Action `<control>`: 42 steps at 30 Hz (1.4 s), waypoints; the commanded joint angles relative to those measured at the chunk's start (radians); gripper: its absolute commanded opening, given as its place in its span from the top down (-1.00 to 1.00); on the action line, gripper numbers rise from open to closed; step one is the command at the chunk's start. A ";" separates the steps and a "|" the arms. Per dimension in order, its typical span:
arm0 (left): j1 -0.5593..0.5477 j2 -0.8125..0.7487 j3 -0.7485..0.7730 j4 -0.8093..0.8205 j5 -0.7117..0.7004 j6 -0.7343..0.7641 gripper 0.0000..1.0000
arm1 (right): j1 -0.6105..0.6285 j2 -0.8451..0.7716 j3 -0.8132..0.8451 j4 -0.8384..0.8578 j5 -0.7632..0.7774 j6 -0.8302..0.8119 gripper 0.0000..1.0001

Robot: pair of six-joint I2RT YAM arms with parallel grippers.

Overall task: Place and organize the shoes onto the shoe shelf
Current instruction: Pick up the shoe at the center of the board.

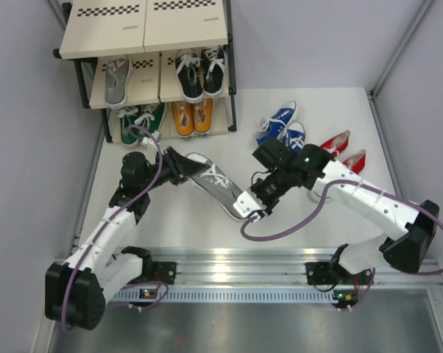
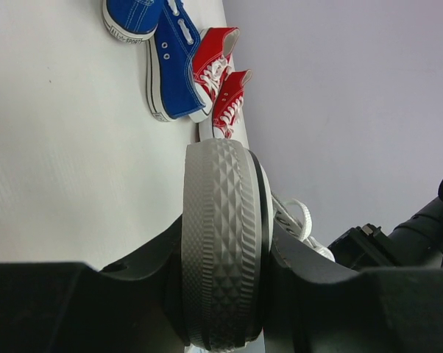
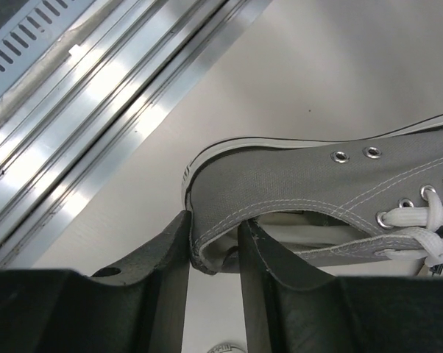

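Observation:
A grey shoe (image 1: 218,184) hangs well above the table between both arms. My left gripper (image 1: 183,168) is shut on its toe end, and the ribbed sole (image 2: 221,243) fills the gap between the fingers of that gripper (image 2: 225,294). My right gripper (image 1: 257,206) is shut on the heel collar of the shoe (image 3: 317,176), one finger inside and one outside (image 3: 214,243). The shoe shelf (image 1: 144,26) stands at the back left. It holds one grey shoe (image 1: 116,79), a black pair (image 1: 201,72), a green pair (image 1: 142,121) and an orange pair (image 1: 191,116).
A blue pair (image 1: 282,125) and a red pair (image 1: 343,147) lie on the table to the right, behind my right arm; the blue pair (image 2: 174,59) and red pair (image 2: 218,81) also show in the left wrist view. A metal rail (image 1: 243,265) runs along the near edge. Walls close both sides.

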State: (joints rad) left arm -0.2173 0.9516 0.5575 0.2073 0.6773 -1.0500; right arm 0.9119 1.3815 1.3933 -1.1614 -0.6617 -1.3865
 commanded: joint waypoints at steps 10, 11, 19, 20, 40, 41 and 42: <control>0.004 -0.046 -0.004 0.144 -0.010 -0.078 0.65 | 0.024 -0.015 0.025 0.048 0.077 0.056 1.00; 0.004 -0.057 0.005 0.098 -0.030 -0.052 0.49 | 0.024 -0.015 0.054 0.046 0.077 0.069 1.00; 0.004 -0.221 0.217 -0.411 -0.377 0.303 -0.48 | 0.031 0.011 0.179 0.046 0.111 0.135 1.00; 0.004 -0.237 0.237 -0.449 -0.410 0.345 -0.54 | 0.038 0.017 0.202 0.043 0.119 0.135 1.00; 0.002 -0.606 0.346 -1.002 -0.940 0.358 -0.76 | 0.142 0.453 0.859 0.037 0.430 0.103 1.00; 0.002 -0.622 0.343 -1.011 -0.949 0.338 -0.76 | 0.143 0.473 0.887 0.051 0.445 0.103 1.00; 0.002 -0.655 0.340 -1.017 -0.964 0.332 -0.76 | 0.145 0.511 0.912 0.068 0.461 0.107 1.00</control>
State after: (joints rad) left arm -0.2173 0.3542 0.9123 -0.7483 -0.2089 -0.6670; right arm 1.0424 1.8565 2.1834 -1.2121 -0.2859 -1.2545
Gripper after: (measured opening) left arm 0.879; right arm 0.056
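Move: The grey shoe hangs between my hands: its middle is about 6 cm ahead and 7 cm left of my right fingers, which straddle the heel collar, and some 6 cm back and 5 cm right of my left hand, still holding its toe; it lies level with both. From my right hand, the orange pair is roughly 32 cm ahead, 15 cm left and 15 cm lower; the black pair on the middle shelf is some 36 cm ahead, 12 cm left and 5 cm higher. I shut my right fingers on the heel collar, pinching it, while my left hand keeps the toe; then my left opens wide, lets go and swings about 17 cm left, rising, then back, turning some 45 degrees counter-clockwise. My right carries the shoe left, forward and up, roughly 17 cm in all, towards the shelf, tilting about 20 degrees. ##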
